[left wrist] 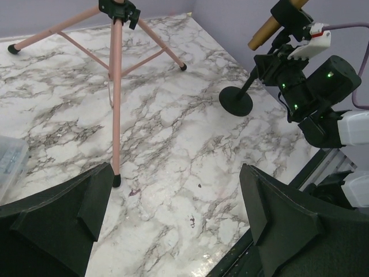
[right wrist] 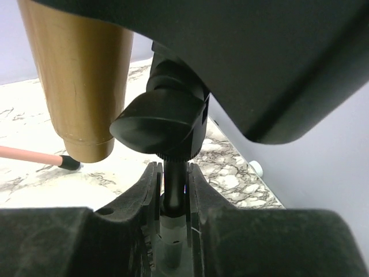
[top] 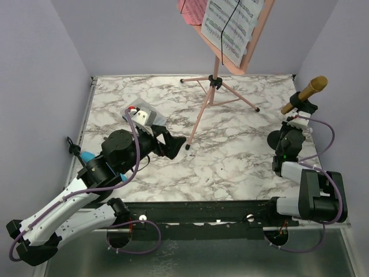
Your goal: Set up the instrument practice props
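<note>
The pink music rack point(top: 239, 40) stands at the back on thin tripod legs point(top: 202, 112) and holds white sheet-music pages point(top: 230, 23). A gold microphone point(top: 305, 95) sits clipped in a black round-based mic mount point(left wrist: 236, 101) at the right. My right gripper point(right wrist: 173, 193) is shut on that mount's thin stem point(right wrist: 173, 173), just under its black knob, with the gold microphone point(right wrist: 81, 75) above. My left gripper point(top: 173, 144) is open and empty, high over the marble near a tripod foot point(left wrist: 116, 180). A blue object point(top: 86, 156) shows partly beside the left arm. A second mount shows partly behind the left arm.
A small clear plastic box point(top: 144, 117) lies on the marble table point(top: 230, 161) just behind the left gripper. Purple walls close the back and both sides. A black rail point(top: 202, 210) runs along the near edge.
</note>
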Controlling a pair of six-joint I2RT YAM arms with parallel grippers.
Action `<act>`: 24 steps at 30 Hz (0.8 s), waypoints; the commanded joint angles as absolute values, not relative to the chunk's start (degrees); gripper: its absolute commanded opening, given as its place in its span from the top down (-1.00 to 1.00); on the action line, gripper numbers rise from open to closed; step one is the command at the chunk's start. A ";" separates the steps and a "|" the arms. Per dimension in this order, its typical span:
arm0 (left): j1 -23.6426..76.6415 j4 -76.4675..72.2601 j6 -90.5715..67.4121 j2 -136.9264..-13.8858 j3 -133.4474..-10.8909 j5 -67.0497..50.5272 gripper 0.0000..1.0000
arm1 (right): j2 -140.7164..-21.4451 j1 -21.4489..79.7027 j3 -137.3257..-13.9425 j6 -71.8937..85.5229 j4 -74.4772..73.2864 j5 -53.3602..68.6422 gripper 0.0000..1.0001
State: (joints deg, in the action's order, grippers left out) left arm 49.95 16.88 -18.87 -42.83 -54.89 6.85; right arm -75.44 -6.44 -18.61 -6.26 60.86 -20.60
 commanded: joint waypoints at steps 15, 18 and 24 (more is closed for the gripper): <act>47.71 18.37 -27.77 -45.76 -49.00 16.86 -0.98 | -59.21 -6.49 -20.14 8.69 39.04 -21.30 -0.66; 39.34 21.50 -31.51 -47.79 -47.95 16.01 -0.98 | -52.67 -6.46 -22.07 14.08 24.51 -18.83 -0.86; 6.58 28.28 -40.20 -51.93 -46.18 8.42 -0.98 | -41.57 -6.40 -23.41 22.08 4.94 -9.62 -0.99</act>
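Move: The right hand has its fingers shut round the post of the black stand, whose round base is some 16 cm below; the gold tube hangs about 6 cm ahead and 8 cm above, and the nearest music-stand leg tip about 17 cm ahead, 11 cm left. From the left hand, the dark rod lies roughly 21 cm ahead, 20 cm left and 34 cm down; the parts box is about 9 cm beyond the rod, the blue tube 8 cm ahead and 30 cm left. The right fingers let go of the stand's post, spreading from nearly shut to wide open while the hand draws back about 5 cm, rises some 4 cm and rolls its left side up. The open, empty left hand first sinks, then sweeps quickly left, down and forward, roughly 10 cm each way, towards the dark rod, turning some 30 degrees counter-clockwise and tipping down. ##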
